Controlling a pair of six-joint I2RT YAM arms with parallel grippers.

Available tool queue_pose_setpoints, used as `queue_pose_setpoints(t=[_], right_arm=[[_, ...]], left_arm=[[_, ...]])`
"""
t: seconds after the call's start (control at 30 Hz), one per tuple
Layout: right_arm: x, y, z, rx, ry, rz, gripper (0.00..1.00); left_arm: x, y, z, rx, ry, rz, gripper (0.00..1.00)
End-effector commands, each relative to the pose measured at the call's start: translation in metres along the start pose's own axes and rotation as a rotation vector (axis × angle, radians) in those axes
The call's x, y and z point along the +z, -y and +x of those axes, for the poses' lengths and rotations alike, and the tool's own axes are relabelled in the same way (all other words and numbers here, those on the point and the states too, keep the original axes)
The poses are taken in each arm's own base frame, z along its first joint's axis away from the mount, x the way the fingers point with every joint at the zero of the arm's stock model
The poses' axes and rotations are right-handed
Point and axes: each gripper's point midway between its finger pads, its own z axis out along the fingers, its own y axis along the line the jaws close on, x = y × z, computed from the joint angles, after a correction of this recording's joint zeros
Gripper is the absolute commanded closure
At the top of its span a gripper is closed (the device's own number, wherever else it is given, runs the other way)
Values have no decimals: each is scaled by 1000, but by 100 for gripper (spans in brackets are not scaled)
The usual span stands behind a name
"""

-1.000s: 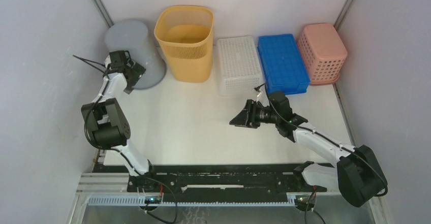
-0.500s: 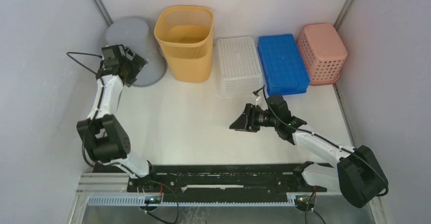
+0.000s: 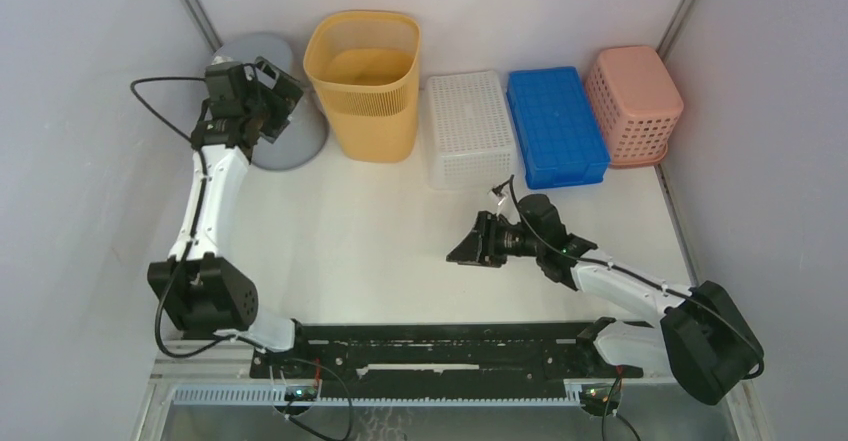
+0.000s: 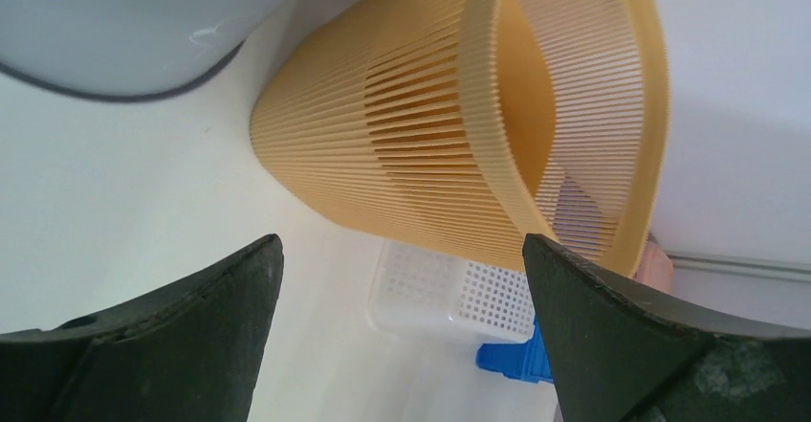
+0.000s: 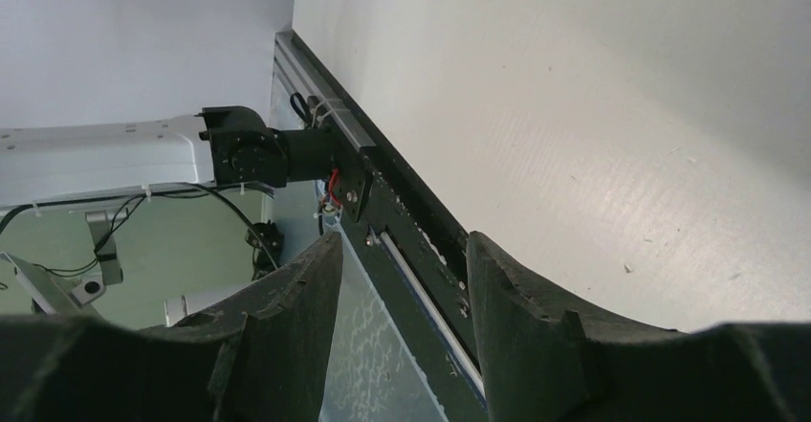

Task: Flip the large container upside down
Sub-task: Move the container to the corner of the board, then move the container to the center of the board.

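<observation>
A large grey container (image 3: 300, 139) stands mouth down in the back left corner; its side also shows in the left wrist view (image 4: 115, 20). Beside it a large yellow slatted basket (image 3: 365, 91) stands upright, mouth up. My left gripper (image 3: 280, 89) hovers over the grey container's right side, open wide and holding nothing. In its wrist view the left gripper (image 4: 402, 250) faces the yellow basket (image 4: 430, 154). My right gripper (image 3: 462, 251) hangs over the mid table, open and empty, pointing left. In its own view the right gripper (image 5: 402, 245) looks at the table's near edge.
A white perforated basket (image 3: 470, 126), a blue crate (image 3: 555, 126) and a pink basket (image 3: 633, 101) line the back wall right of the yellow basket. Grey walls close in both sides. A black rail (image 3: 450, 346) runs along the near edge.
My left gripper has risen from the grey container's lower rim and swung right toward the yellow basket, the arm stretching out. The right gripper has drifted slightly left and nearer.
</observation>
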Motion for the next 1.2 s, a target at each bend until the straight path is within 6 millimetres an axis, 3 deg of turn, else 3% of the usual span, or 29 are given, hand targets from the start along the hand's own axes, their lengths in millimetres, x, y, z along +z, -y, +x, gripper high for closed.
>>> queue_pose_setpoints(t=[0.0,0.2,0.33,0.6,0.8,0.97,1.17], right_arm=[[-3,-13,-7,-31,60,-38,41],[-5,-7,-3,-28,62,-27,41],[-5,-2,-1,-28,61,-19,40],[-4,1,-1,-25,60,-19,41],[-2,2,0,-21,53,-21,41],[-2,2,0,-22,51,-21,41],[0,3,0,-17,47,-28,41]], left_arm=[[11,29,3,-62,-20,29,0],[23,58,2,-84,-15,71,0],[20,65,2,-90,1,80,0],[39,28,-3,-84,38,-128,0],[64,16,6,-68,-3,-170,1],[73,11,11,-59,-15,-174,9],[68,12,9,-37,-7,-164,28]])
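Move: The yellow container stands open side up, its middle about 12 cm ahead of the left hand, 13 cm to its right and 17 cm below; its near-left rim corner is closer. The upturned gray container is some 11 cm ahead and 12 cm to the hand's left, 18 cm below. The white basket lies around 9 cm ahead, 35 cm right and 26 cm below. From the right hand, the yellow container is roughly 38 cm ahead and 20 cm left, slightly above. The yellow container's near-left rim is what the wide-open left hand goes for: forward about 7 cm in all, swinging right at first and then partly back left, before sinking some 4 cm late on with the fingers tipping down about 10 degrees. One finger ends on the rim's inner side, the other outside, and the fingers begin to close around the rim. ##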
